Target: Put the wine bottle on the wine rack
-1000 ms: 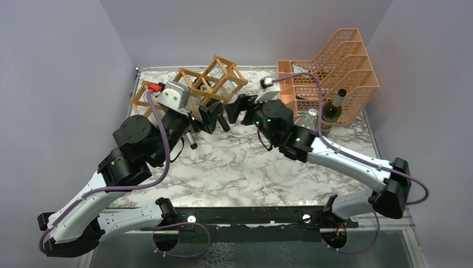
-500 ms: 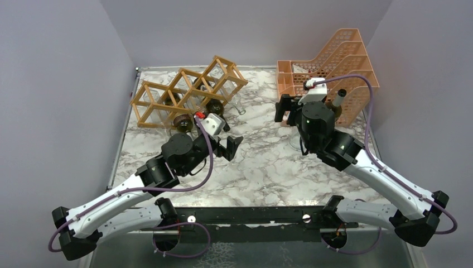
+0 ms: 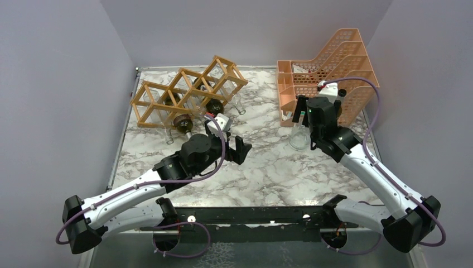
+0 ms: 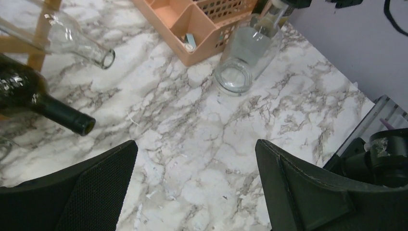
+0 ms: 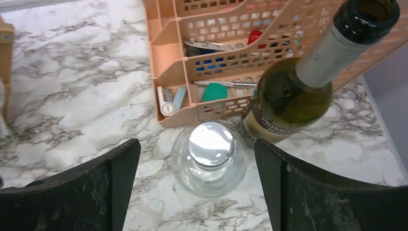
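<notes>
The wooden lattice wine rack [image 3: 184, 95] stands at the back left with a dark bottle [image 3: 182, 121] and a clear bottle [image 4: 72, 38] lying in its cells, necks pointing out. An upright green wine bottle [image 5: 293, 91] with an uncapped mouth stands against the orange organiser. A clear bottle [image 5: 210, 156] with a silver cap stands just beside it. My right gripper [image 5: 197, 149] hangs open directly above the clear bottle, a finger on each side of it in view. Over the table's middle, my left gripper [image 4: 195, 149] is open and holds nothing.
The peach-orange mesh organiser [image 3: 329, 67] holding small items fills the back right corner, right behind both standing bottles. The dark bottle's neck [image 4: 57, 113] juts out over the marble table [image 3: 268, 167]. Purple walls close in on three sides.
My left arm has drawn back from the rack to the table's middle. My right arm has swung right from the centre to above the standing bottles, its jaws widening.
</notes>
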### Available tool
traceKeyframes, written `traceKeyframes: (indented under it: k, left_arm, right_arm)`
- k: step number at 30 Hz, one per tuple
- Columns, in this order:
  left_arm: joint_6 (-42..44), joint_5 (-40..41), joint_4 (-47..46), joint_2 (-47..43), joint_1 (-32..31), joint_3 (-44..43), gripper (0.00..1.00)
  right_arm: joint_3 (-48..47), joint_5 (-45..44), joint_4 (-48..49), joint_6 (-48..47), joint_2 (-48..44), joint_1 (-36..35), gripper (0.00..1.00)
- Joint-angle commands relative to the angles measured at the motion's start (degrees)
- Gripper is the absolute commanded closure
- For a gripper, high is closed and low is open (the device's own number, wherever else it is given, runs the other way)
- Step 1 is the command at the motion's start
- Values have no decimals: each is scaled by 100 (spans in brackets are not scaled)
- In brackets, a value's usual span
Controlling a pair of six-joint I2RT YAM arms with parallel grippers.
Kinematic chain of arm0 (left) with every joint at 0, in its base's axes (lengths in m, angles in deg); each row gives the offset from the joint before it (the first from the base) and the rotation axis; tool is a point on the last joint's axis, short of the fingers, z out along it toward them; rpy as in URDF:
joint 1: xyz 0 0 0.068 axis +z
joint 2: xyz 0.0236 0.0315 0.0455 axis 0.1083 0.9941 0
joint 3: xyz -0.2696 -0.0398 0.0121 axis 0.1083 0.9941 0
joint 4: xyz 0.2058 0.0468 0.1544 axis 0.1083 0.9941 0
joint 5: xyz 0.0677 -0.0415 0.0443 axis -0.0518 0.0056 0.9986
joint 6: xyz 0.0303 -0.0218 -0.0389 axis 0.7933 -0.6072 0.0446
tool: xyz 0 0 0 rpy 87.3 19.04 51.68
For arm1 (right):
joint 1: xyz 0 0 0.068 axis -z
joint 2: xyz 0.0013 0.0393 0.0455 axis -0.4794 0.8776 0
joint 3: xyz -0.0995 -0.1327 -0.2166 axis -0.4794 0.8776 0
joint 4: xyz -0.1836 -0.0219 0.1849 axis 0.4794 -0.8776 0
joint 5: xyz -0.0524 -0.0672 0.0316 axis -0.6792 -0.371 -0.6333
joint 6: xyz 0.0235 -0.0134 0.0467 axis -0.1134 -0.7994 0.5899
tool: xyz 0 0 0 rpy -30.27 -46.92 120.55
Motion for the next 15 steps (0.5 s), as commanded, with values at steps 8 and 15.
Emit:
traceKeyframes:
  k: [8, 15]
  left_arm:
    - [-715, -193, 181, -134, -12, 197, 1]
    - [-518, -208, 99, -82, -16, 293, 1]
  right_arm:
    - [206, 1039, -97, 320, 302, 665, 19]
    - [144, 1047, -391, 294, 286, 665, 47]
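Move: The clear bottle with the silver cap stands about 2 cm ahead of the right hand and 1 cm to its right, its middle some 14 cm below and its cap just under the open fingers. The dark wine bottle is about 5 cm ahead of that hand and 10 cm to its right; the peach organiser's middle lies roughly 18 cm ahead and 9 cm right. From the left hand, the clear bottle is some 13 cm ahead and 22 cm right. The right hand sinks about 5 cm onto the clear bottle's top, edging right some 2 cm before coming back about 1 cm, tipping its fingers down by nearly 10 degrees and then starting to close them from almost wide open to a little over half, one on each side of the cap; whether they touch it yet can't be seen. Meanwhile the empty left hand, still wide open, dips 2 to 3 cm and draws back about 1 cm. ##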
